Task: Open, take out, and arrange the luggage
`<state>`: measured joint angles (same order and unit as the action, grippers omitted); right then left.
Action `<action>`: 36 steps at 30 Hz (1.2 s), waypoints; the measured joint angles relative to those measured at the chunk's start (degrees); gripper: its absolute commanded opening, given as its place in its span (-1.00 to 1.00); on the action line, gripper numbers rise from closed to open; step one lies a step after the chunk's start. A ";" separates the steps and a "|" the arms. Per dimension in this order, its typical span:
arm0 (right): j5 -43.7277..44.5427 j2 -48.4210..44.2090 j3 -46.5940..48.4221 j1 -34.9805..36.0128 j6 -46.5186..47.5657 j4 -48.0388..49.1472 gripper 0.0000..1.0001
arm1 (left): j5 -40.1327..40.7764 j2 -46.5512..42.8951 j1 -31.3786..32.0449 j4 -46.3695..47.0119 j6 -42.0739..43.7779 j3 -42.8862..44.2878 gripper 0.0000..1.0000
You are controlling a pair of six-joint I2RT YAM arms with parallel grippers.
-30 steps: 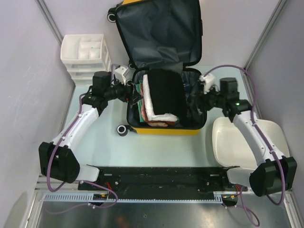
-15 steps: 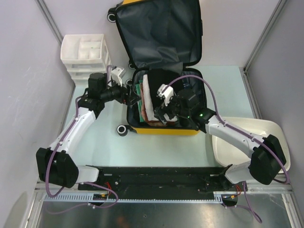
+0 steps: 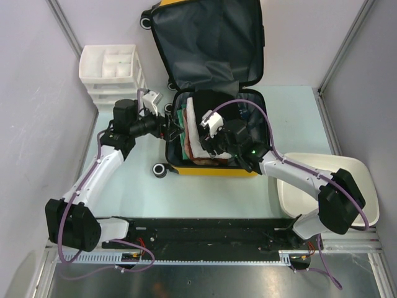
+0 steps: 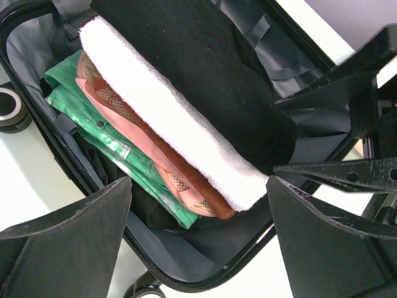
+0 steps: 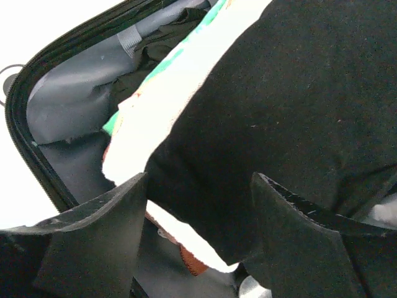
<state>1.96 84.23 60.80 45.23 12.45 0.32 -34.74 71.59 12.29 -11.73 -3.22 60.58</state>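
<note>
The luggage [image 3: 214, 171], a yellow hard-shell case, lies open with its grey-lined lid [image 3: 208, 43] propped up against the back wall. Its base holds a folded stack: a black garment [image 3: 218, 118] on top, then a white towel [image 3: 191, 121], orange-brown cloth [image 4: 139, 133] and green cloth [image 4: 93, 112]. My left gripper [image 3: 175, 128] hovers open at the case's left rim, facing the side of the stack [image 4: 198, 183]. My right gripper [image 3: 208, 144] is over the front of the stack, jaws open astride the black garment's near corner [image 5: 198, 177].
A white plastic drawer unit [image 3: 111, 74] stands at the back left. A white tub [image 3: 316, 180] sits at the right under the right arm. A black suitcase wheel [image 3: 160, 169] sticks out at the case's front left. A black rail [image 3: 205, 233] runs along the near edge.
The right arm swung from the case's right side across to the front of the stack, and its jaws narrowed a little. The left arm shifted only slightly.
</note>
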 measured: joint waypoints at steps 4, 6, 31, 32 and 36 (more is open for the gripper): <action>0.83 0.00 0.00 -0.26 1.03 -0.07 -0.56 | 0.00 1.88 0.00 0.52 0.22 1.44 0.89; 0.46 0.00 0.00 -0.76 1.33 -0.15 -0.84 | -0.26 2.58 -0.02 0.66 0.92 1.92 0.92; -26.34 -2.89 2.93 -13.92 1.99 -2.64 -1.00 | -15.02 12.39 10.86 2.27 66.14 6.78 0.88; -26.71 -2.89 2.99 -13.92 1.99 -2.67 -1.00 | -14.99 13.00 11.30 2.27 67.38 7.06 0.86; -27.65 -2.89 3.54 -13.92 1.99 -2.67 -1.00 | -14.91 16.50 13.03 2.54 72.65 8.41 0.73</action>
<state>-25.69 81.34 64.34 31.31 14.44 -2.35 -49.65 88.09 25.32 -9.19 69.43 68.99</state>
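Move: The black cloth on the luggage's pile has its middle about 6 cm ahead of the right hand, 3 cm to its right and 2 cm below, and its near-left part lies right under the open fingers. From that hand the white towel's bare strip is some 4 cm left and 3 cm ahead, and the green garment 9 cm left and 4 cm ahead. From the left hand the black cloth is about 14 cm right, 1 cm ahead and 6 cm below. The white towel is 7 cm to that hand's right and 1 cm back, and the green garment 2 cm right and 1 cm back. The right hand shuts its fingers from about three-quarters open, pinches the near-left part of the black cloth, and draws it some 4 cm to the right and a little forward over the white towel, then lifts it about 5 cm, keeping its grip and easing slightly back and left. Meanwhile the left hand, fingers still wide open, first edges forward, then sweeps about 11 cm to the right over the pile towards the pinched cloth, rolling some 70 degrees with its left side rising and swinging to point to the right. ##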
